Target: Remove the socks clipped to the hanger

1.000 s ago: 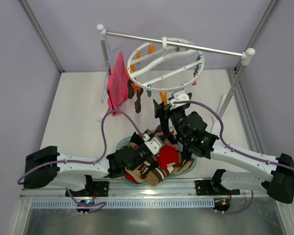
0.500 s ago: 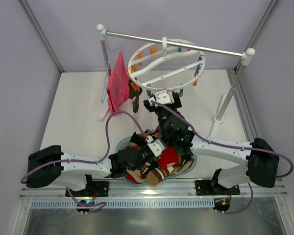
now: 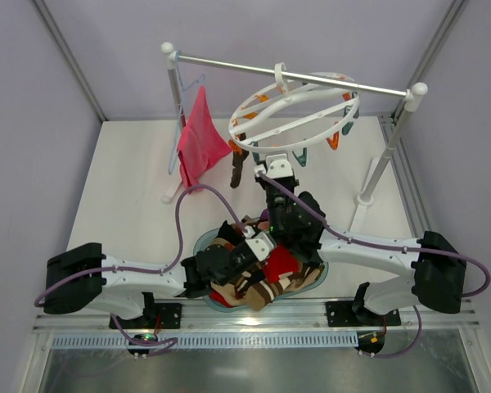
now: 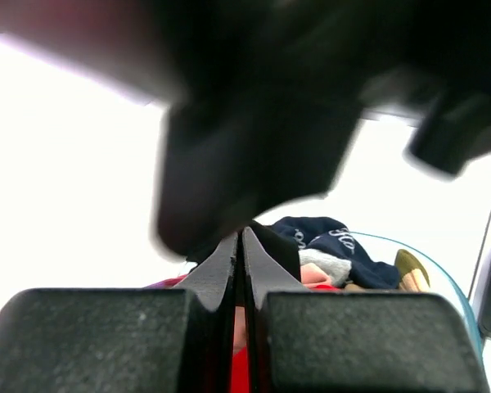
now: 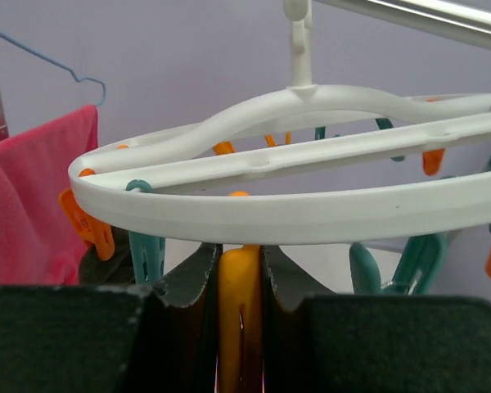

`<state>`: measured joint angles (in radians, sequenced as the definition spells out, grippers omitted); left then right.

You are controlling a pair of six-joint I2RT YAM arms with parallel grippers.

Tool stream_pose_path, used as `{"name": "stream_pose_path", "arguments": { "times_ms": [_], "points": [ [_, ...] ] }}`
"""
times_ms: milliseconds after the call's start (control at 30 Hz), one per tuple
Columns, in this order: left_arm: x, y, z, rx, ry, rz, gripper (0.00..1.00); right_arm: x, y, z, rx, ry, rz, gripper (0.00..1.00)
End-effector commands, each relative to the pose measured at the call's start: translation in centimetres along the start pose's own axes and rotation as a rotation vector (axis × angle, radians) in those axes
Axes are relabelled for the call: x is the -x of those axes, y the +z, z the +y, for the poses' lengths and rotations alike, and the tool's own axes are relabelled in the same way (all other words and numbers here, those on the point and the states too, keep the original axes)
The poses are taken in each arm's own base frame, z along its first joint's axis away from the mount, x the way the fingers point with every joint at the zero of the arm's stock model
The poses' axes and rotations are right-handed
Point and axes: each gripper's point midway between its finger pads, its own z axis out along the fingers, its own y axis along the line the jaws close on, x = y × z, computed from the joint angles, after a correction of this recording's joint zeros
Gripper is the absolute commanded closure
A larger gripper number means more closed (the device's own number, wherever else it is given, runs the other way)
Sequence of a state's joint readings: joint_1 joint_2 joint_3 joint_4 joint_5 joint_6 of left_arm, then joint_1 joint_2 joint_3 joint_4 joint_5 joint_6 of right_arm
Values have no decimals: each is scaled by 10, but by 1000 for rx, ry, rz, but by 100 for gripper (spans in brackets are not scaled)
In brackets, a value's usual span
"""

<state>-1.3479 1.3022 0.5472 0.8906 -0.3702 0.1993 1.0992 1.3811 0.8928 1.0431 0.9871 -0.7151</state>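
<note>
The white round hanger (image 3: 254, 148) hangs from the rail, tilted, with orange and teal clips under its ring (image 5: 311, 214). My right gripper (image 3: 277, 169) reaches up under the near rim and is shut on an orange clip (image 5: 240, 303). A dark sock (image 3: 238, 169) still hangs from a clip at the ring's left. My left gripper (image 3: 258, 243) is shut with nothing between its fingers (image 4: 217, 266). It hovers low over a pile of loose socks (image 3: 266, 274), red, navy and brown (image 4: 331, 246). A blurred dark arm fills the top of the left wrist view.
The loose socks lie in a teal bowl (image 3: 200, 242) between the arm bases. A pink cloth (image 3: 198, 139) on a light-blue wire hanger (image 5: 41, 57) hangs at the rail's left end. The metal rail (image 3: 327, 82) rests on white posts (image 3: 385, 164).
My right gripper has gone up under the ring and closed from wide open onto the orange clip. The hanger has swung to the right. The left arm has stayed put.
</note>
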Motion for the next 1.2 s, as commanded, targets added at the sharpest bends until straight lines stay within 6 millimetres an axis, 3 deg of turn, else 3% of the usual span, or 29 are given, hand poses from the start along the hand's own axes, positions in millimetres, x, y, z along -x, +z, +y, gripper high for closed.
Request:
{"name": "stream_pose_path", "arguments": {
  "times_ms": [0,33,67,100,200,233,367,400,433,500,533,600,667,767,867,1033,1167],
  "points": [
    [24,-1,13,49,-21,-72,100,25,-7,-10,45,136,-37,96],
    [24,-3,13,51,-21,-73,100,25,-8,-11,55,146,-36,94],
    [25,-4,14,52,-22,-76,100,22,-10,-11,67,152,-31,73],
    [30,-7,17,58,-28,-90,100,28,-12,-14,82,193,-42,57],
    [39,-13,21,61,-45,-107,100,21,-20,-17,116,201,-24,8],
    [39,-15,22,58,-45,-99,100,21,-22,-21,113,207,-22,1],
    [58,-22,26,50,-100,-108,100,10,-34,-36,107,218,-12,0],
    [52,-25,24,37,-100,-68,100,8,-36,-41,101,226,-12,0],
    [68,-29,25,24,-156,-92,100,4,-41,-49,93,236,-12,0],
    [65,-37,21,-13,-189,-30,100,1,-45,-59,80,257,-15,0],
    [79,-45,19,-39,-254,-49,100,-1,-46,-64,73,269,-17,0],
    [82,-55,15,-80,-298,-32,100,-5,-51,-74,64,282,-20,0],
    [99,-69,18,-105,-360,-75,100,-6,-53,-83,58,303,-24,0],
    [91,-79,28,-57,-381,-73,99,-11,-57,-86,67,309,-20,0],
    [61,-77,37,33,-361,-22,100,-13,-60,-92,62,321,-22,0],
    [11,-73,33,94,-348,76,100,-18,-63,-98,50,322,-19,0],
    [-49,-79,30,159,-349,170,100,-20,-65,-104,39,336,-24,0]
  ]
}}
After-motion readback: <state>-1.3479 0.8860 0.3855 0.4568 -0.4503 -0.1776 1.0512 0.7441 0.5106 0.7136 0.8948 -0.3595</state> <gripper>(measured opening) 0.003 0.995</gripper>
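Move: The left fingers hold the black sock; the basket's middle lies about 10 cm back, 4 cm left and 16 cm below them, its red sock equally far back but 2 cm right, the navy sock 6 cm back and 11 cm right. The right fingers grip the orange clip between them; level with it hang a teal clip 4 cm left and another 6 cm right, with the brown sock 8 cm left, 2 cm ahead, 6 cm lower. Right releases the orange clip, retreating rightward 10 cm; left carries black sock up-left, then down towards basket. ##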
